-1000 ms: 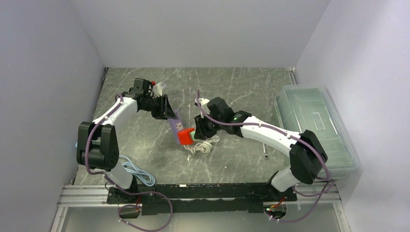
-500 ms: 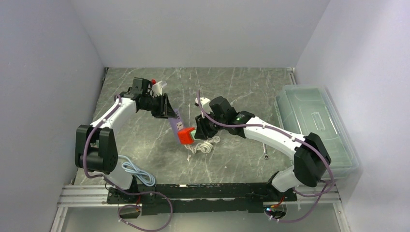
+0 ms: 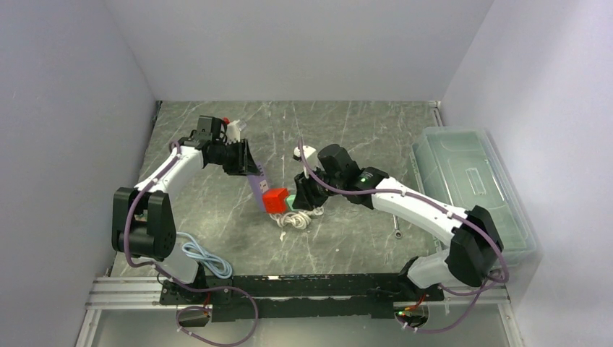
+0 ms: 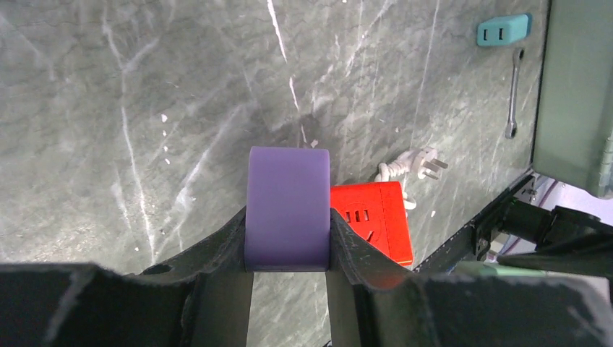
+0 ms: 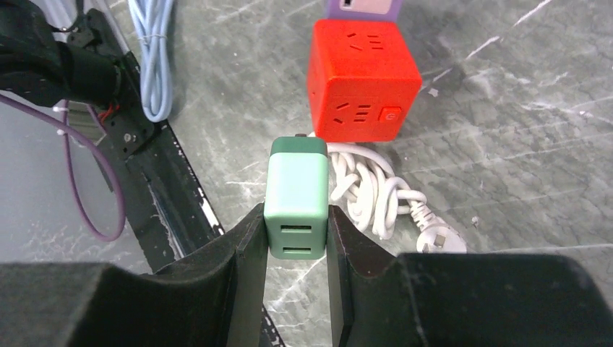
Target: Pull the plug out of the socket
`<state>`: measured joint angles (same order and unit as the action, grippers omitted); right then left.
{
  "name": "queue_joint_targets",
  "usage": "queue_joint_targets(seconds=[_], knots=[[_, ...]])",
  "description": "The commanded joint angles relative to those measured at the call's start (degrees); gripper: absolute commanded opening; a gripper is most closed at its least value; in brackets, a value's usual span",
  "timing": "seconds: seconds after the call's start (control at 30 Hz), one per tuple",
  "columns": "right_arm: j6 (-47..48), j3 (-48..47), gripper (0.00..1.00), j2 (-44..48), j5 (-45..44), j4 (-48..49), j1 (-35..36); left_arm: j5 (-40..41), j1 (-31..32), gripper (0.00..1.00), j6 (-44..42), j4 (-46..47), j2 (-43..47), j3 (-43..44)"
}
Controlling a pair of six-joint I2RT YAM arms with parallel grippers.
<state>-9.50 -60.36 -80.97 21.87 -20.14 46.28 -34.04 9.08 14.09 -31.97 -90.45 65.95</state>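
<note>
A red cube socket (image 3: 275, 200) sits mid-table on its coiled white cord (image 3: 296, 219). My left gripper (image 3: 253, 173) is shut on a purple power strip (image 4: 288, 210); the purple strip lies against the cube's left side, and the red cube (image 4: 372, 217) shows at its near end. My right gripper (image 3: 298, 196) is shut on a green plug (image 5: 296, 199), which is held just off the red cube (image 5: 361, 79) on its right side. Whether the green plug's pins still touch the cube is hidden.
A clear lidded bin (image 3: 470, 181) stands at the right edge, with a small wrench (image 3: 397, 231) to the left of it. A teal adapter (image 4: 502, 30) lies near the wrench (image 4: 512, 94). A light blue cable (image 3: 202, 256) is coiled by the left arm's base.
The red cube and purple strip have shifted slightly back and left with my left gripper. My right gripper, holding the green plug, has edged right, away from the cube.
</note>
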Motion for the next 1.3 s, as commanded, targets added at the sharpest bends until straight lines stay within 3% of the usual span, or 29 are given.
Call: queue_joint_targets(seconds=[0.0, 0.37, 0.6, 0.73, 1.03, 1.27], knots=[[1.0, -1.0, 0.0, 4.0, 0.9, 1.1, 0.3, 2.3, -0.2, 0.0, -1.0, 2.4, 2.7, 0.9], [-4.3, -1.9, 0.0, 8.8, -12.4, -5.0, -3.0, -2.8, -1.0, 0.0, 0.1, 4.6, 5.0, -0.1], [-11.5, 4.8, 0.0, 13.2, -19.4, -7.8, -15.1, -10.0, -3.3, 0.0, 3.2, 8.7, 5.9, -1.2], [-15.0, 9.8, 0.0, 15.2, -24.7, -8.3, -20.8, -6.8, -3.4, 0.0, 2.2, 7.5, 6.7, -0.9], [-22.1, 15.7, 0.0, 14.2, -36.3, -11.3, -23.7, -3.7, -3.0, 0.0, 1.7, 6.4, 7.9, -0.9], [-23.6, 16.5, 0.0, 9.4, -40.2, -10.1, -25.9, -2.7, -2.7, 0.0, 1.5, 6.0, 8.1, -0.9]])
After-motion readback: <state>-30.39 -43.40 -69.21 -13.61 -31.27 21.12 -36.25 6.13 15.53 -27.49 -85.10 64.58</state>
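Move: The right hand holds the green plug, just clear of the red socket, which sits about 8 cm to this hand's left, 1 cm ahead and 4 cm lower. The bare table by the teal plug is where it is taken: that plug lies roughly 14 cm ahead, 22 cm right and 14 cm below, with the wrench some 10 cm right of it and 11 cm nearer the base. From the left hand, the teal plug is about 38 cm right, 1 cm ahead and 12 cm below. Rightward in a quick arc, the right hand carries the green plug away from the red socket, rising about 3 cm and going forward first, then sinking towards the table near the teal plug; it ends about 24 cm right and 8 cm lower, turned some 65 degrees clockwise with its fingers steeper down and still shut on the plug. The left hand keeps its grip on the purple strip and lifts it a few centimetres. ##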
